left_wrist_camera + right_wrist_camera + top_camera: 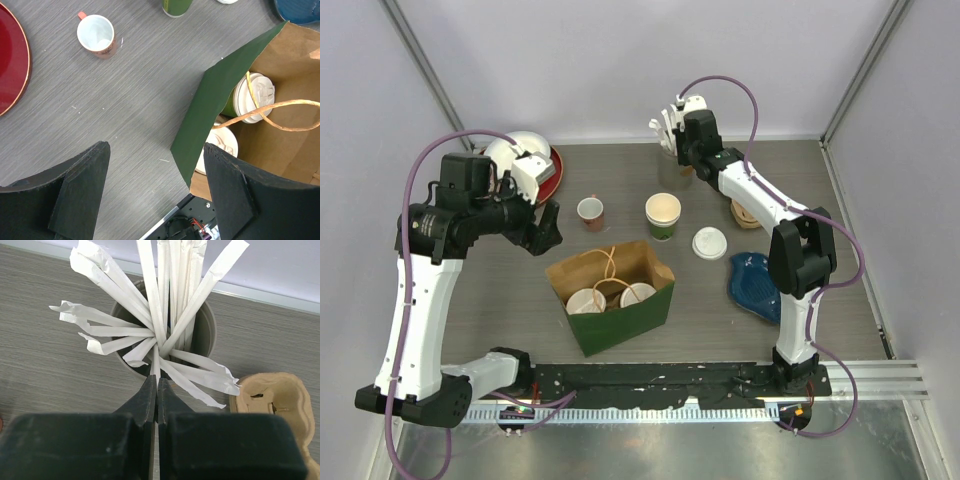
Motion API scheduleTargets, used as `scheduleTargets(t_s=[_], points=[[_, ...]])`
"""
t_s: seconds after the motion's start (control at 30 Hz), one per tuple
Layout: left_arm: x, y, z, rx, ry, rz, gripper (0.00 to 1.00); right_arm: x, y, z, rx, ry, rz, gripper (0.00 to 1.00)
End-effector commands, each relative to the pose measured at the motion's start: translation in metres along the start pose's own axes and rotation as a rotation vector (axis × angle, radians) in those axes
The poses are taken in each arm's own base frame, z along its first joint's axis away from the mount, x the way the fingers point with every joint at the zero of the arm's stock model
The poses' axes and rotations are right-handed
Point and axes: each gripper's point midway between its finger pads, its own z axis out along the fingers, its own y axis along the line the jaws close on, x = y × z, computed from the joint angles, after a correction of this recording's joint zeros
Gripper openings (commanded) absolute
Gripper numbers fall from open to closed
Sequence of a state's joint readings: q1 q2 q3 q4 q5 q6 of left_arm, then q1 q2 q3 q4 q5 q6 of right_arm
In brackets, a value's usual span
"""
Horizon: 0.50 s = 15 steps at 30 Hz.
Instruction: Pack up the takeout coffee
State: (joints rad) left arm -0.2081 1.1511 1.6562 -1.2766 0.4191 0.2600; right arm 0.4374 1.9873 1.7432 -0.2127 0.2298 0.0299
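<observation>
Two green takeout cups with white lids (587, 300) (637, 294) stand inside the open green paper bag (620, 325); the left wrist view shows them as well (256, 95) (223, 144). A third green cup (663, 215) stands open behind the bag, and its white lid (709, 242) lies to its right. My left gripper (155, 146) hangs open above the table beside the bag's left corner, holding nothing. At the far back, my right gripper (156, 382) is shut on a paper-wrapped straw (155, 362) that sticks out of a grey straw holder (207, 337).
A small red-and-white cup (590, 211) stands left of the open cup. A red plate (552, 172) with a white bowl sits at the back left. A cardboard cup carrier (272, 400) lies right of the straw holder, and a blue object (755, 285) lies right of the bag.
</observation>
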Motion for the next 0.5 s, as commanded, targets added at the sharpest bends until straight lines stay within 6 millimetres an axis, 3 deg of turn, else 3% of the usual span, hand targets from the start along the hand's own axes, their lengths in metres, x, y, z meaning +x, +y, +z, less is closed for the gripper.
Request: scheduleTargets(t_s=[0.0,0.2,0.33,0.47], points=[[-0.004,-0.003,-0.005,0.010,-0.031,0.026,0.79,-0.053,-0.005,-0.026,0.003,-0.122,0.022,0.01],[-0.004,-0.003,-0.004,0.013,-0.031,0.028,0.80,-0.071,-0.009,-0.046,-0.002,-0.159,0.017,0.01],[-0.004,-0.003,-0.004,0.015,-0.030,0.027,0.79,-0.098,-0.015,-0.076,0.001,-0.219,0.026,0.01],[-0.003,-0.003,-0.003,0.014,-0.028,0.028,0.79,-0.112,-0.022,-0.103,0.001,-0.233,-0.014,0.01]])
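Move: The open paper bag, where the wrapped straw in the right fingers is to go, lies about 29 cm back and 19 cm left of that hand, its middle some 7 cm lower. The straw holder's middle is about 5 cm ahead, 1 cm left and 12 cm down; the cup stack is 8 cm back, 4 cm left, the drink carrier level ahead but 17 cm right. From the left hand the bag is about 14 cm right, level ahead, 19 cm below. One paper-wrapped straw, its end still pinched in the shut right fingers, is drawn up from the holder: the right hand starts slowly, then speeds up, rising about 6 cm and easing back some 2 cm towards the robot, with the fingertips tipping up about 5 degrees. ##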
